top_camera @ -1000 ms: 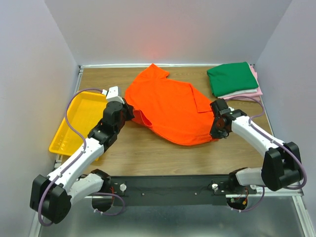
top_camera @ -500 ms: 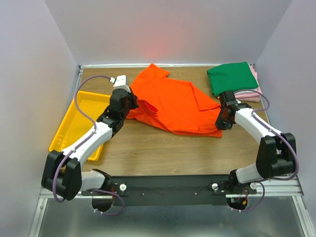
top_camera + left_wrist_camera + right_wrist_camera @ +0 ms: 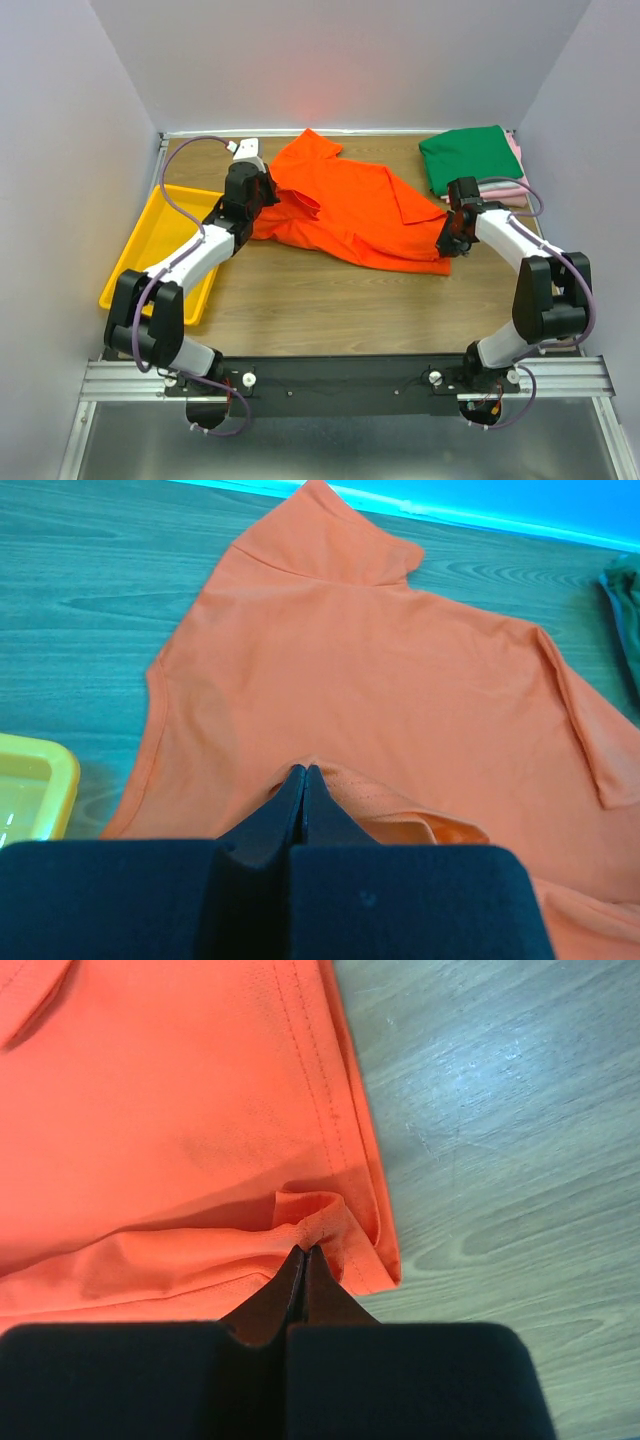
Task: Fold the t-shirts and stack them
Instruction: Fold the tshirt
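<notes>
A bright orange t-shirt (image 3: 350, 205) lies partly folded across the middle of the wooden table, its near half doubled over the far half. My left gripper (image 3: 268, 196) is shut on the shirt's left folded edge (image 3: 400, 815); in the left wrist view the gripper (image 3: 305, 770) pinches a ridge of orange cloth. At the shirt's right hem my right gripper (image 3: 448, 238) is shut on the orange t-shirt (image 3: 180, 1110), and the right wrist view has the gripper (image 3: 303, 1250) biting a small pleat near the corner. A stack of folded t-shirts, dark green (image 3: 472, 158) over pink (image 3: 516, 186), sits at the far right.
A yellow plastic tray (image 3: 140, 262) lies along the table's left side, beside my left arm. Grey walls close in the back and both sides. Bare wood (image 3: 330, 300) shows between the shirt and the arm bases.
Both grippers have carried the shirt's near edge away from the bases, toward the back, folding it over itself. The arms now stretch farther across the table.
</notes>
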You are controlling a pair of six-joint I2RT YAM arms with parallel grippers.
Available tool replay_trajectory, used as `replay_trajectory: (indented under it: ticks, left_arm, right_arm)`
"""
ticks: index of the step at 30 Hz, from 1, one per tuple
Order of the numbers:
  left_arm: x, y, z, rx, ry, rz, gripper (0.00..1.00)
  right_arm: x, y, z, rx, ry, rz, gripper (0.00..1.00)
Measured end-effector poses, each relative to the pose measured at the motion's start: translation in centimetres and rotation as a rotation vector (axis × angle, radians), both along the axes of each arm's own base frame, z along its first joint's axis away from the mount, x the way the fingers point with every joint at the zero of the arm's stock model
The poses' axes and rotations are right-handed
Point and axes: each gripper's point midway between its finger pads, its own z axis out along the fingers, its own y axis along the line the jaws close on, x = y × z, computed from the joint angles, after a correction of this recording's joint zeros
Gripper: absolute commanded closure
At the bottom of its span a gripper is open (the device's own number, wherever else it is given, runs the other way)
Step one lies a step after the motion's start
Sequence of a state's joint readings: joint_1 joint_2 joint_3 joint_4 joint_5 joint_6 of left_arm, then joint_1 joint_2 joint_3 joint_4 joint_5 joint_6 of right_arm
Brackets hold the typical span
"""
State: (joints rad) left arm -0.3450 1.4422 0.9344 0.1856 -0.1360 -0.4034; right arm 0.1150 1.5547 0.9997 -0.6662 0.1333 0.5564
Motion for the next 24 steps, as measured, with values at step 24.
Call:
replay_trajectory:
  ticks: [24]
  left_arm:
    - [3.8,1.0,-3.6,0.022,0.052,-0.026,1.0]
  right_arm:
    - [2.0,-1.1,0.4,0.022,-0.025,-0.02,1.0]
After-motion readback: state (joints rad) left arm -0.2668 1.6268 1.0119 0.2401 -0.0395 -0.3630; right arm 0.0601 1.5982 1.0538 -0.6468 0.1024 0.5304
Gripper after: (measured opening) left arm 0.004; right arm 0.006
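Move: Ahead of the left hand, which already pinches the lifted near edge of the orange t-shirt, the far sleeve lies about 21 cm out, 7 cm to the right and 18 cm below; the yellow tray is some 27 cm left and 12 cm back. From the right hand, pinching the other end of that edge, the folded-in flap is roughly 15 cm ahead and 8 cm left, the green shirt about 27 cm ahead and 9 cm right. Carrying the pinched edge on over the shirt, the left hand goes forward and down by about 4 cm each towards the far sleeve, sinking in the first half and then running on nearly level. The right hand eases only some 2 cm forward, low over the cloth, with a slight shift to its right; both grippers stay shut on the fabric. ##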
